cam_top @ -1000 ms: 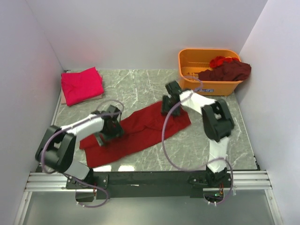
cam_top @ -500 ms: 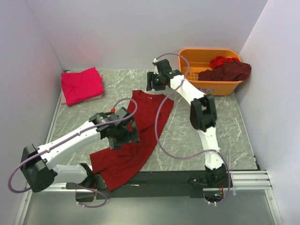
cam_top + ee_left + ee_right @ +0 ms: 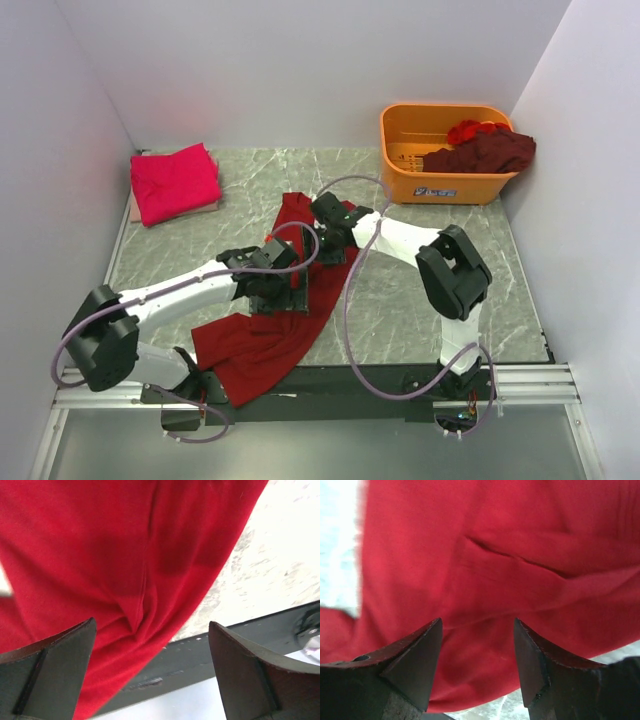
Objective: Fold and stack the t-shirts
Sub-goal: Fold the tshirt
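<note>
A red t-shirt [image 3: 262, 345] lies crumpled lengthwise on the marble table [image 3: 400, 290], from the middle to the near edge, where it hangs over. My left gripper [image 3: 283, 290] is open just above its middle; the left wrist view shows its wide jaws [image 3: 151, 625] over red cloth [image 3: 100, 555], holding nothing. My right gripper [image 3: 325, 232] is open over the shirt's far end; red cloth [image 3: 495, 545] lies between and under its jaws [image 3: 478, 622]. A folded pink-magenta t-shirt [image 3: 175, 182] lies at the far left. A maroon t-shirt [image 3: 485, 150] and a red one [image 3: 470, 128] are in the basket.
An orange plastic basket [image 3: 410, 135] stands at the far right corner. White walls enclose the table on the left, back and right. The black rail [image 3: 225, 645] with the arm bases runs along the near edge, under the shirt's overhang.
The red shirt swung from lying across the table to lengthwise. My right gripper went to the far edge, then came back down onto the shirt's far end. My left gripper shifted right.
</note>
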Controlling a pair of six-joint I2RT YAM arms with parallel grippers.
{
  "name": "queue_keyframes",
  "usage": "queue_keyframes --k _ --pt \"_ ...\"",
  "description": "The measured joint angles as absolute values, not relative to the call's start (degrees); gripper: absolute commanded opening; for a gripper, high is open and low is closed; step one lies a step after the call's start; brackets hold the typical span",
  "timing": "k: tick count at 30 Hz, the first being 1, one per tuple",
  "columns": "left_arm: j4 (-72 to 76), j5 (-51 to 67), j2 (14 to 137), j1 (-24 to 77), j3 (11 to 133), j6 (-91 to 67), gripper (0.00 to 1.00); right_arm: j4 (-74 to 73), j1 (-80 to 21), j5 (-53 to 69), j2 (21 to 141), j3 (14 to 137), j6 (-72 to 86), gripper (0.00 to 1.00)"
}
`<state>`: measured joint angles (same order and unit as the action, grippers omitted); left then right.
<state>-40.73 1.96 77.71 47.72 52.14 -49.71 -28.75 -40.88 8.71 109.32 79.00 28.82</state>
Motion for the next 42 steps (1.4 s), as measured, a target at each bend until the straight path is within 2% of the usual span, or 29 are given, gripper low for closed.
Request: queue_keyframes --k 9,15,20,25,27,32,38,42 --pt "-30.52 2.11 89.43 47.72 50.89 -42.41 0.99 -30.92 -38.54 7.6 115.26 81.3 32.56 0.65" --pt "-29.74 1.3 96.82 47.7 58.17 -41.06 0.99 -34.3 -34.44 10.22 120.95 89.54 32.38 0.65" --pt "-28.77 0.97 105.91 46.85 69.43 -41.15 0.99 -39.07 -29.54 11.38 131.9 107.68 29.52 0.65" --pt "-25.89 0.69 116.42 45.01 83.79 -42.94 0.99 -41.15 -24.14 14.76 147.85 134.87 25.91 0.65" --pt "-25.52 0.54 119.5 44.45 88.79 -43.99 0.99 -39.29 -22.41 16.88 150.93 139.74 24.75 0.66" --pt "-25.28 -0.95 115.85 44.64 88.31 -44.49 0.99 -35.4 -20.4 18.5 144.81 130.39 21.21 0.68" --pt "-24.8 -1.43 95.72 46.04 75.05 -45.41 1.0 -35.55 -22.37 16.84 131.59 125.32 19.0 0.68" --pt "-24.71 -2.0 83.66 46.81 64.53 -48.4 0.99 -32.53 -23.33 14.06 115.52 111.81 19.84 0.68"
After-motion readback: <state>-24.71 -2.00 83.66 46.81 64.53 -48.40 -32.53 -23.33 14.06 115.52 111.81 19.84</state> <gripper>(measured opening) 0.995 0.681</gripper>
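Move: The left hand is over the middle of the folded red t-shirt, about 6 cm below it. The shirt's near end hangs past the table edge, roughly 15 cm back and 14 cm to the left; the pink stack is some 29 cm ahead and 25 cm left. From the right hand, the shirt's middle is about 10 cm back, 10 cm left and 4 down, its far end about 11 cm straight ahead; the orange bin is around 20 cm ahead, 33 cm right. Both hands come down onto the red t-shirt with fingers staying open and push it along the table: the left about 18 cm forward and 14 cm right, the right about 25 cm forward towards the back wall. Both then lift off and draw back, the right rising highest, some 17 cm, its fingers tilting outward; the left also eases back leftward. ##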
